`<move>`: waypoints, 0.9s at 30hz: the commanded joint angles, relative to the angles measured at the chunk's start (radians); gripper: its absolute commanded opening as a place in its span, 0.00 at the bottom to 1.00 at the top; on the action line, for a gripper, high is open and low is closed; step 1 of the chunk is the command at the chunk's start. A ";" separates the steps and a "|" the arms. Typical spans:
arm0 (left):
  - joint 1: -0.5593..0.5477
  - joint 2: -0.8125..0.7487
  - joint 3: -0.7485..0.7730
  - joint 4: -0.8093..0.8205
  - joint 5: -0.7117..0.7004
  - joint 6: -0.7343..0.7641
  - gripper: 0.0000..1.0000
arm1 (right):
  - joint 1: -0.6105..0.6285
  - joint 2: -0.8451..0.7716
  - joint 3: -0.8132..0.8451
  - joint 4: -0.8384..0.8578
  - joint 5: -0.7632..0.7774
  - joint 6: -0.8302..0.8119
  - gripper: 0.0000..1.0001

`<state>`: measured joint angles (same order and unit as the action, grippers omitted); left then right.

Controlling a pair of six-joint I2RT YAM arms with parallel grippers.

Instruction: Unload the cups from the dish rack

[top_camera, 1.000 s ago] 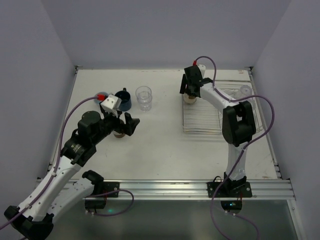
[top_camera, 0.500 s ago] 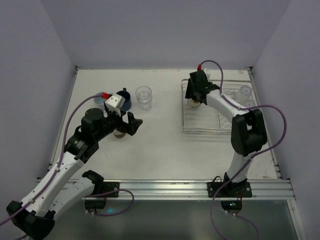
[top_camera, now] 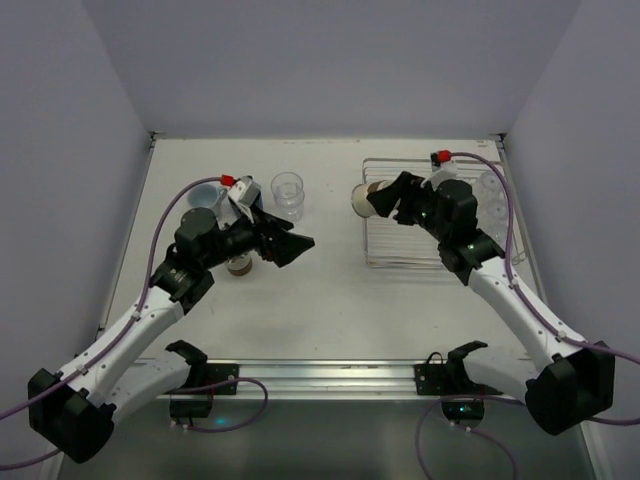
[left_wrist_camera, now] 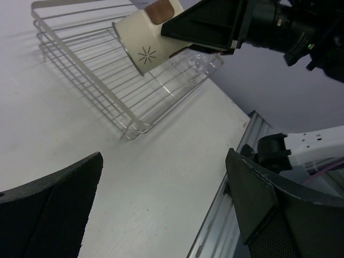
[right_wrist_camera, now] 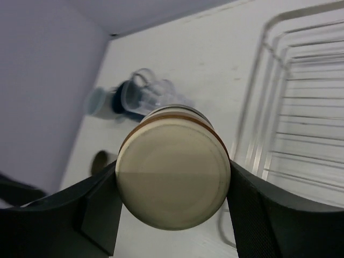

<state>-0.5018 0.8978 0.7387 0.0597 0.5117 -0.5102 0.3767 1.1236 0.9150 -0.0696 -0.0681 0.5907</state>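
Observation:
A brown cup with a cream top (top_camera: 358,198) hangs tilted on its side just left of the silver wire dish rack (top_camera: 430,240), off the table. My right gripper (top_camera: 376,197) is shut on it; the cup's cream end (right_wrist_camera: 173,172) fills the right wrist view between the right gripper's (right_wrist_camera: 173,189) fingers. My left gripper (top_camera: 292,246) is open and holds nothing, over the table's middle, pointing at that cup (left_wrist_camera: 144,42) and the rack (left_wrist_camera: 102,80). In its own view the left gripper (left_wrist_camera: 165,156) has bare table between its fingers, with the rack and that cup further out. A clear tumbler (top_camera: 490,185) lies in the rack.
On the table's left part stand a clear glass tumbler (top_camera: 287,195), a light blue mug (top_camera: 205,192) and a second brown cup (top_camera: 238,265) under my left arm. A navy mug (right_wrist_camera: 115,102) shows beside the tumbler (right_wrist_camera: 144,94). Walls close in the table's sides and back.
My right gripper shut on the brown cup in the rack and carried it up and left past the rack's edge. My left gripper swung right toward the table's middle, still open.

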 commanded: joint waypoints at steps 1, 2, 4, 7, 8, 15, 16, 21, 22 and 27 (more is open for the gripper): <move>-0.021 0.049 -0.024 0.234 0.100 -0.145 1.00 | 0.021 -0.053 -0.108 0.330 -0.392 0.219 0.32; -0.030 0.061 -0.024 0.252 0.109 -0.168 1.00 | 0.025 -0.057 -0.126 0.418 -0.479 0.288 0.32; -0.041 0.093 -0.022 0.290 0.113 -0.192 1.00 | 0.033 -0.058 -0.165 0.490 -0.536 0.371 0.33; -0.067 0.125 -0.013 0.325 0.114 -0.198 0.98 | 0.041 -0.033 -0.200 0.596 -0.573 0.422 0.33; -0.075 0.142 -0.007 0.331 0.111 -0.198 0.96 | 0.041 -0.019 -0.200 0.620 -0.585 0.429 0.33; -0.121 0.219 0.010 0.370 0.105 -0.192 0.75 | 0.074 0.090 -0.219 0.807 -0.671 0.555 0.33; -0.124 0.222 0.011 0.376 0.102 -0.194 0.70 | 0.080 0.099 -0.217 0.807 -0.674 0.555 0.33; -0.127 0.222 0.025 0.396 0.073 -0.165 0.41 | 0.120 0.151 -0.231 0.814 -0.667 0.555 0.33; -0.127 0.220 0.027 0.396 0.056 -0.153 0.28 | 0.125 0.159 -0.237 0.826 -0.668 0.567 0.33; -0.129 0.182 0.033 0.289 -0.048 -0.094 0.00 | 0.133 0.189 -0.280 0.926 -0.676 0.617 0.43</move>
<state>-0.6243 1.1110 0.7242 0.3611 0.5568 -0.6601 0.4801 1.2892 0.6643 0.7746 -0.6949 1.1984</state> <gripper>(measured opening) 0.273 0.702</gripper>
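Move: In the right fingers already, the cream cup lies roughly 18 cm to the left gripper's right, 12 cm farther out and 3 cm below it. From the right hand, the waiting left gripper is about 22 cm left, 11 cm back and 3 cm higher; the dish rack's middle is 12 cm ahead, 21 cm right and 21 cm below. The clear glasses stand about 25 cm ahead of the left hand, 4 cm left, and 23 cm down. Bringing the held cream cup clear of the rack, the right hand swings about 12 cm left and 9 cm back while turning some 50 degrees, mainly counter-clockwise with its left side rising, to present the mouth. The open left gripper reaches about 6 cm right to meet the cup, then closes, pinching the rim with one finger inside the mouth as the right keeps its grip. ##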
